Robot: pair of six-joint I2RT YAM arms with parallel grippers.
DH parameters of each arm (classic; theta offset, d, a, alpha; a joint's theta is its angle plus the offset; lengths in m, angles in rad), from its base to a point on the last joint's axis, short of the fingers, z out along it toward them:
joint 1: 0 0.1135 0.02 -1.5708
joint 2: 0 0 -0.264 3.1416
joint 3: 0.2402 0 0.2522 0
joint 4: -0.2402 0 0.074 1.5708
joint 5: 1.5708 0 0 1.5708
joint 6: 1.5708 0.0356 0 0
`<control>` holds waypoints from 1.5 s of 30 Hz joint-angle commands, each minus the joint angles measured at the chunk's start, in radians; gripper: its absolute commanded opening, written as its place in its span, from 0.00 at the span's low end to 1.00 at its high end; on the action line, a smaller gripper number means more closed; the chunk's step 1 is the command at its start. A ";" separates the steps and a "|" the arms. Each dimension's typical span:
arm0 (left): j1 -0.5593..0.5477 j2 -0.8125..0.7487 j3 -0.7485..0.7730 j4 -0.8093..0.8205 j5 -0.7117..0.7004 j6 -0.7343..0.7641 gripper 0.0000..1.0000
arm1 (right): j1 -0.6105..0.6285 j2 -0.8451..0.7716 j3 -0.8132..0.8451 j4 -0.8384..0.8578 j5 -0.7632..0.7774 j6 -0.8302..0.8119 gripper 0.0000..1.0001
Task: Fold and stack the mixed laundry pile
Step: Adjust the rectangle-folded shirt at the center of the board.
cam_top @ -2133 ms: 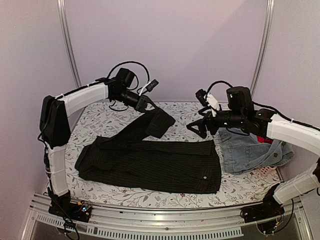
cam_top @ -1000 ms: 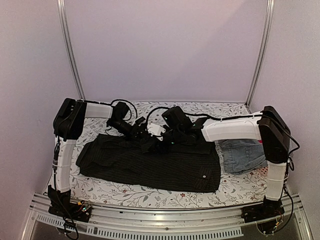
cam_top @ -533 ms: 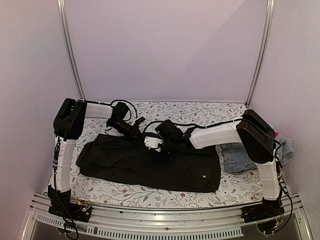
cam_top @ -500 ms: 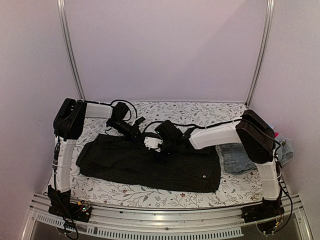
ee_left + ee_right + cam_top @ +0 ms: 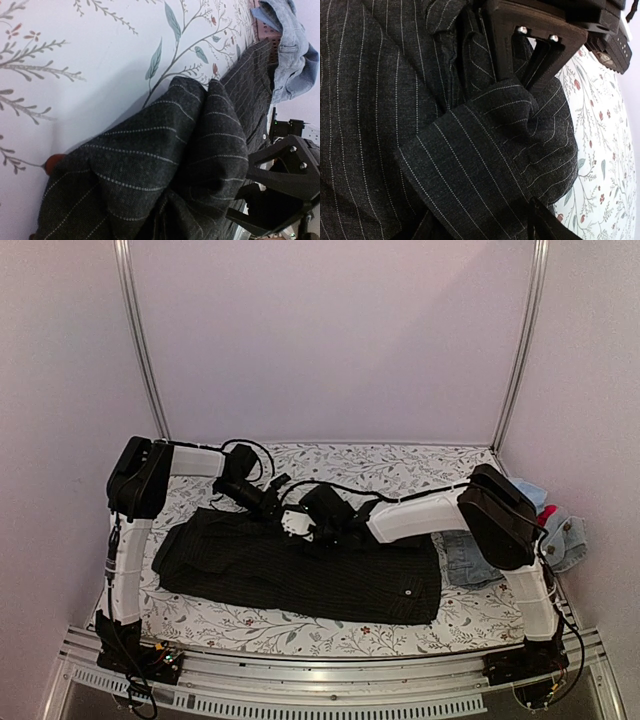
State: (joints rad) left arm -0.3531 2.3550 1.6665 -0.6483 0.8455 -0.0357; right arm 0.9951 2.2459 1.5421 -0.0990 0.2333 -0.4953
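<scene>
The black pinstriped shirt (image 5: pixel 340 575) lies spread across the middle of the table. My left gripper (image 5: pixel 272 502) is low at its back edge, shut on the bunched sleeve (image 5: pixel 200 130), which hides its fingers in the left wrist view. My right gripper (image 5: pixel 303 527) is right beside it and faces it. Its jaws stand open with the sleeve's cuff (image 5: pixel 470 165) lying between them, and one dark finger (image 5: pixel 545 225) shows at the cuff's edge. The rest of the laundry pile sits at the right: faded denim (image 5: pixel 465 558), a pale blue piece (image 5: pixel 562 540) and a bit of red (image 5: pixel 546 513).
The floral table cover (image 5: pixel 400 465) shows behind and around the shirt. A pink slatted basket (image 5: pixel 261 25) sits under the denim (image 5: pixel 295 45) at the right edge. The right arm's white link (image 5: pixel 420 515) stretches over the shirt's back half. A metal rail (image 5: pixel 320 680) runs along the front.
The left gripper brought the raised sleeve down onto the shirt. The right arm swung in from over the denim and crept left up to the left gripper, around the cuff.
</scene>
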 commanded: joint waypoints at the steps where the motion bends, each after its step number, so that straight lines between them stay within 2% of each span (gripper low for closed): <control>1: 0.005 0.021 0.002 -0.016 -0.029 0.016 0.00 | 0.007 0.043 0.026 0.025 0.084 -0.003 0.53; 2: 0.004 0.020 0.002 -0.016 -0.028 0.016 0.00 | 0.007 0.043 0.030 0.025 0.077 -0.003 0.48; 5: 0.003 0.017 0.001 -0.009 -0.025 0.010 0.00 | 0.009 0.022 0.033 0.024 0.043 -0.007 0.23; 7: 0.004 0.014 0.002 -0.004 -0.030 0.003 0.04 | 0.012 0.008 0.040 0.014 0.035 -0.016 0.11; 10: 0.005 0.010 0.010 -0.002 -0.039 -0.001 0.13 | 0.017 -0.025 0.035 0.000 0.019 -0.027 0.05; 15: 0.009 -0.006 0.022 0.004 -0.057 -0.010 0.18 | 0.017 -0.095 -0.003 -0.015 -0.041 -0.036 0.00; 17: 0.012 -0.035 0.016 0.022 -0.076 -0.020 0.30 | 0.017 -0.130 -0.016 -0.017 -0.062 -0.034 0.00; 23: 0.049 -0.188 0.004 0.096 -0.154 -0.075 0.93 | 0.010 -0.229 -0.022 -0.032 -0.170 -0.004 0.00; 24: 0.061 -0.209 0.014 0.095 -0.166 -0.081 0.99 | 0.009 -0.249 -0.011 -0.049 -0.185 0.004 0.00; 30: 0.173 -0.365 0.003 0.155 -0.201 -0.168 1.00 | 0.004 -0.355 0.008 -0.131 -0.305 0.070 0.00; 36: 0.221 -0.578 -0.142 0.285 -0.313 -0.181 1.00 | 0.002 -0.464 0.049 -0.241 -0.438 0.144 0.00; 41: 0.228 -0.774 -0.363 0.470 -0.454 -0.203 1.00 | 0.002 -0.570 0.054 -0.310 -0.548 0.228 0.00; 45: 0.246 -0.859 -0.444 0.468 -0.459 -0.185 1.00 | 0.003 -0.620 0.075 -0.385 -0.660 0.281 0.00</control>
State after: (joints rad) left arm -0.1207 1.5517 1.2835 -0.2478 0.4484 -0.2253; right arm 1.0004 1.6890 1.5761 -0.3885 -0.2768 -0.3000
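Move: The right fingers, part open, straddle the folded-back sleeve of the dark striped shirt, its middle about 2 cm to their left and 1 cm back. The shirt body's middle lies some 9 cm back, a centimetre left and slightly below; the white button is roughly 20 cm right and 13 cm back. From the left hand, shut on bunched cloth at the far edge, that sleeve lies about 5 cm to the right and 6 cm back. The right fingers shut on the folded sleeve and pinch it, then carry it up some 25 cm, drawing back about 11 cm late in the lift, while the wrist swings the fingers round to point left. The left hand opens wide, lets go of the bunched cloth and rises about 25 cm away from it, going left and a little forward as its fingers turn forward and less steeply down. ##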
